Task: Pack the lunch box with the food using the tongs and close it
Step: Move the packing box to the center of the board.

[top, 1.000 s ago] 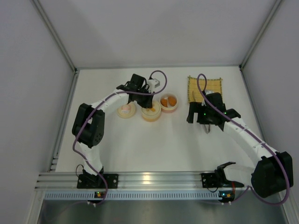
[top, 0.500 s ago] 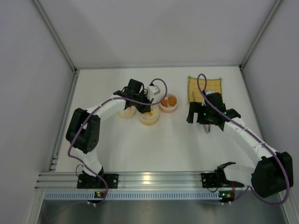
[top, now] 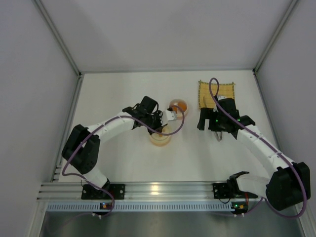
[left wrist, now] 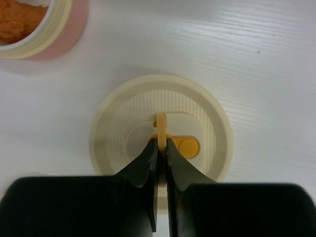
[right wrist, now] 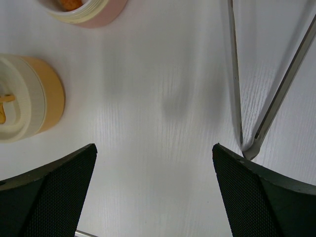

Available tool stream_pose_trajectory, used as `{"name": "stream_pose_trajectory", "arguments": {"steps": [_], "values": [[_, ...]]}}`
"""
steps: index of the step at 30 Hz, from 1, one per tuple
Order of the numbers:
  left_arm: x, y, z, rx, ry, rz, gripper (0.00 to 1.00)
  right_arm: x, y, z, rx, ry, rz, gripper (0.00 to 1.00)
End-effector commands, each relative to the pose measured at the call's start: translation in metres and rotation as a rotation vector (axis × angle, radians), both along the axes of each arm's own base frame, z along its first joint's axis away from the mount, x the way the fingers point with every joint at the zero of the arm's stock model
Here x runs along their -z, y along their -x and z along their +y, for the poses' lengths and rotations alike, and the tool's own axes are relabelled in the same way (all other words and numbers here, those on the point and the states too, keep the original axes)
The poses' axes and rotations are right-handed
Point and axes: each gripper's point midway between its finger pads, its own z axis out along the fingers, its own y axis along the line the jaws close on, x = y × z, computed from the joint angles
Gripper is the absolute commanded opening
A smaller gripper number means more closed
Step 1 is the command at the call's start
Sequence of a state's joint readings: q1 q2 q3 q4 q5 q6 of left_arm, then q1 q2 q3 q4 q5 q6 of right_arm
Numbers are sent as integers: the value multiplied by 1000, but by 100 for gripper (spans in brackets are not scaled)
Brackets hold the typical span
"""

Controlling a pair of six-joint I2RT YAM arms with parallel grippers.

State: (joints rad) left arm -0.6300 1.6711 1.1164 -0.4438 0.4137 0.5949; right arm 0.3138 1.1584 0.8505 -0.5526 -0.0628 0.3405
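Observation:
The lunch box's yellow bowl stands near the table's middle with a cream top lying over it. My left gripper is shut on the thin upright handle of that top. From the right wrist, bowl and top show as one stack. A pink bowl holding orange food sits just behind. My right gripper hangs open over bare table. The silver tongs lie flat beside its right finger, their joint toward me.
A yellow woven mat lies at the back right, partly under the right arm's purple cable. White walls close the table on three sides, and a metal rail runs along the near edge.
My left gripper has swung toward the front. The yellow bowl now shows nearer the front with the cream top on it. The right arm has not moved.

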Motion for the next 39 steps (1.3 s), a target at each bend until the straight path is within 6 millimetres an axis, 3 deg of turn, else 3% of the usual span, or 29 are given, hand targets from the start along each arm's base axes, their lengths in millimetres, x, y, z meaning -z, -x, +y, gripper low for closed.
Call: {"name": "stream_pose_trajectory", "arguments": {"steps": [1, 7, 14, 19, 23, 26, 39], "values": [[74, 144, 89, 118, -403, 534, 0, -19, -5, -2, 8, -20, -55, 99], [69, 176, 102, 260, -459, 496, 0, -19, -6, -2, 7, -22, -56, 99], [58, 214, 91, 410, -463, 481, 0, -20, -6, -1, 5, -29, -57, 99], [58, 223, 93, 454, -493, 483, 6, -21, -5, -2, 5, -19, -57, 99], [56, 220, 89, 455, -490, 479, 27, -21, -5, -2, 7, -23, -56, 99], [46, 211, 80, 456, -465, 432, 37, -23, -5, -1, 1, -27, -61, 99], [-21, 169, 34, 398, -324, 217, 52, -24, -7, 4, -12, -46, -59, 99]]}}
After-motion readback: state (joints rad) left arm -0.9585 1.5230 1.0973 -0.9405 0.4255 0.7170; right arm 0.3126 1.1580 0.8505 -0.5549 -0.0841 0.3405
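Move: In the left hand's shut fingers, the handle of the lidded packing box; its body hangs directly below, middle about 4 cm down. The bare spot it is taken to lies some 15 cm back and 2 cm right, with the metal front rail about 20 cm back, straight behind the hand. The open pink box stands roughly 13 cm ahead and 9 cm right of the hand. From the waiting right hand the packing box is about 21 cm left, level with it, 9 cm lower. Drawing the packing box by its lid handle, the left hand travels about 15 cm straight back towards the front rail at almost constant height, turning some 25 degrees clockwise on the way. It then slows, opens its fingers to about half and lets go of the handle, edging left and up a little as the fingers tilt closer to vertical. ##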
